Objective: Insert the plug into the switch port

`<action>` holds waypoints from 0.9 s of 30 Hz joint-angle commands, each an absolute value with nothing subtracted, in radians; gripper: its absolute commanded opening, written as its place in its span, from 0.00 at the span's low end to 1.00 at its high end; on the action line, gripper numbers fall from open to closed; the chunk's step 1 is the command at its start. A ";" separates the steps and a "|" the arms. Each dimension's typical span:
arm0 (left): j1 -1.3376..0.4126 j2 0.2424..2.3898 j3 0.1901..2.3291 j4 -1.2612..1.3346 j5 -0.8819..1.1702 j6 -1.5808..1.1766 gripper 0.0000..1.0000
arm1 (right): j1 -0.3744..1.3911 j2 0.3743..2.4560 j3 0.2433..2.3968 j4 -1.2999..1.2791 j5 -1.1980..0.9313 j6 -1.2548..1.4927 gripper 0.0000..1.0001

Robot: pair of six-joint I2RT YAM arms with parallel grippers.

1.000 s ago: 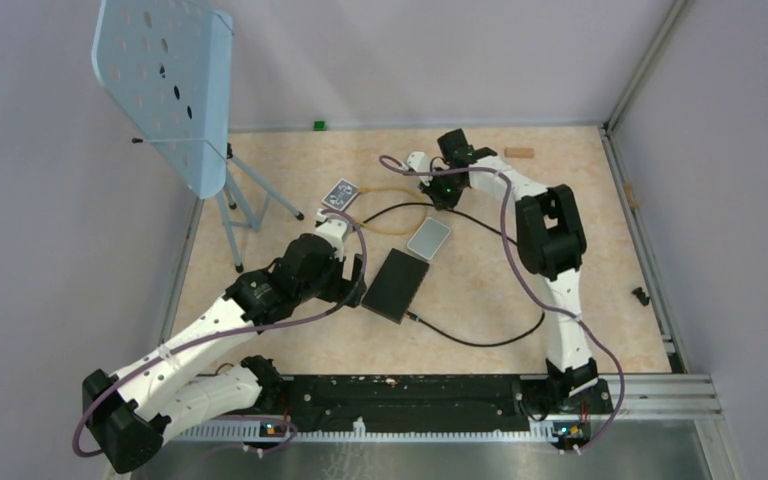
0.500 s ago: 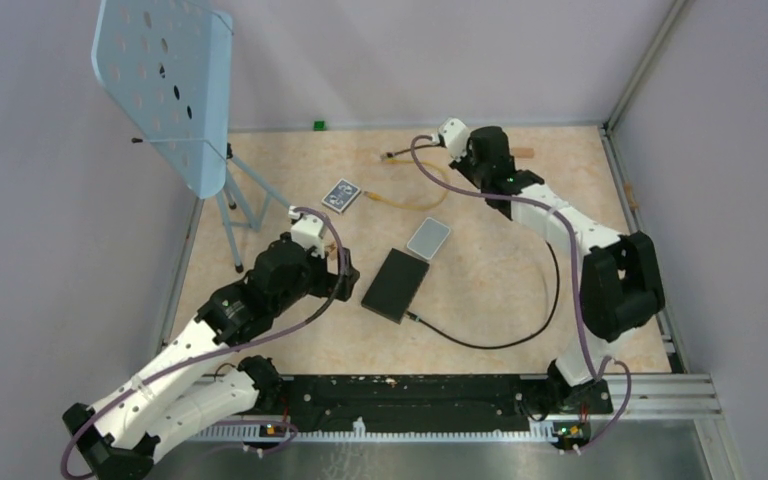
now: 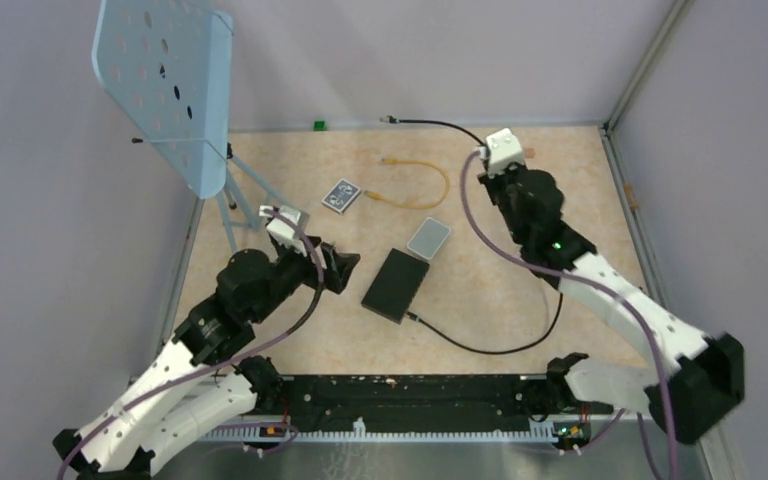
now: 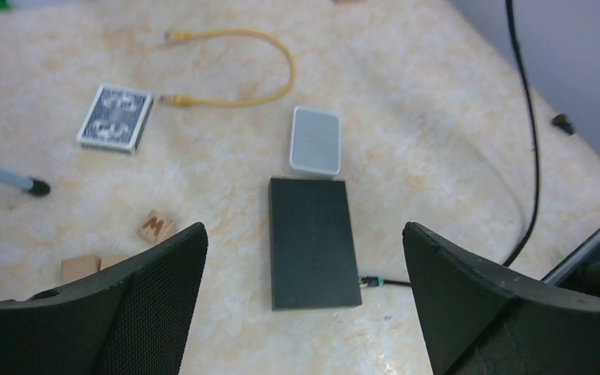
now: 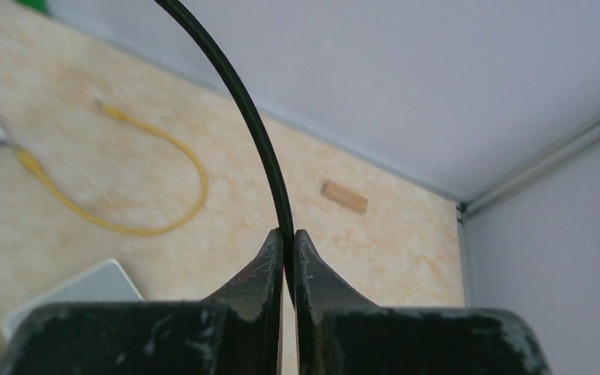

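Note:
The flat black box (image 3: 396, 284) lies mid-table; in the left wrist view the black box (image 4: 312, 241) sits between and beyond my open left gripper (image 4: 305, 228), untouched. Its switch port does not show clearly. One end of the black cable (image 3: 490, 345), with a teal-banded connector (image 4: 369, 281), meets the box's near edge. My right gripper (image 5: 287, 234) is shut on that cable (image 5: 258, 133), raised at the back right (image 3: 484, 158). The cable arcs from there to its free plug (image 3: 388, 119) near the back wall. My left gripper (image 3: 345, 268) hovers left of the box.
A yellow cable (image 3: 422, 185), a patterned card deck (image 3: 341, 195) and a pale grey-blue card (image 3: 428, 237) lie behind the box. A blue perforated stand (image 3: 165, 85) on a tripod is at the left. Small wooden blocks (image 4: 156, 226), a wooden dowel (image 5: 344, 197).
My right arm swung back and to the right, lifting the black cable so that its free plug rose toward the back wall. My left gripper rose.

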State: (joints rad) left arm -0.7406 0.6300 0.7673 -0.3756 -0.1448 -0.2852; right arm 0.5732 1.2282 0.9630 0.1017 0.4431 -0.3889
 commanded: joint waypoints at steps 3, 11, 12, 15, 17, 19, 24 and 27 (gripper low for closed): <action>-0.738 0.464 0.730 -0.062 0.034 -0.164 0.99 | 0.576 0.865 0.845 0.183 0.164 -0.125 0.00; -0.738 0.461 0.750 0.269 0.273 -0.059 0.99 | 0.598 0.638 0.761 0.245 -0.085 0.040 0.00; -0.738 0.481 0.764 0.294 0.349 -0.037 0.99 | 0.605 0.624 0.760 0.241 -0.104 0.045 0.00; -0.738 0.557 0.814 0.323 0.488 -0.009 0.98 | 0.631 0.590 0.766 0.210 -0.121 0.039 0.00; -0.738 0.594 0.829 0.342 0.529 -0.009 0.98 | 0.638 0.571 0.766 0.194 -0.146 0.026 0.00; -0.738 0.614 0.825 0.373 0.520 -0.009 0.98 | 0.641 0.551 0.759 0.187 -0.182 0.012 0.00; -0.738 0.647 0.836 0.429 0.496 -0.027 0.97 | 0.642 0.502 0.711 0.217 -0.257 -0.025 0.00; -0.738 0.667 0.844 0.487 0.502 -0.069 0.91 | 0.643 0.491 0.688 0.233 -0.247 -0.055 0.00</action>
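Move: The black cable's free plug hangs about 23 cm ahead of the left hand, 10 cm to its right and 17 cm higher; the black switch lies 4 cm ahead, 12 cm right and 25 cm below. From the right hand, already gripping that cable, the open left gripper is some 17 cm back, 37 cm left and 2 cm lower, and the grey box 2 cm ahead, 15 cm left, 27 cm below. The wide-open left hand rises about 18 cm towards the plug as the right pulls the cable 20 cm back and up. ##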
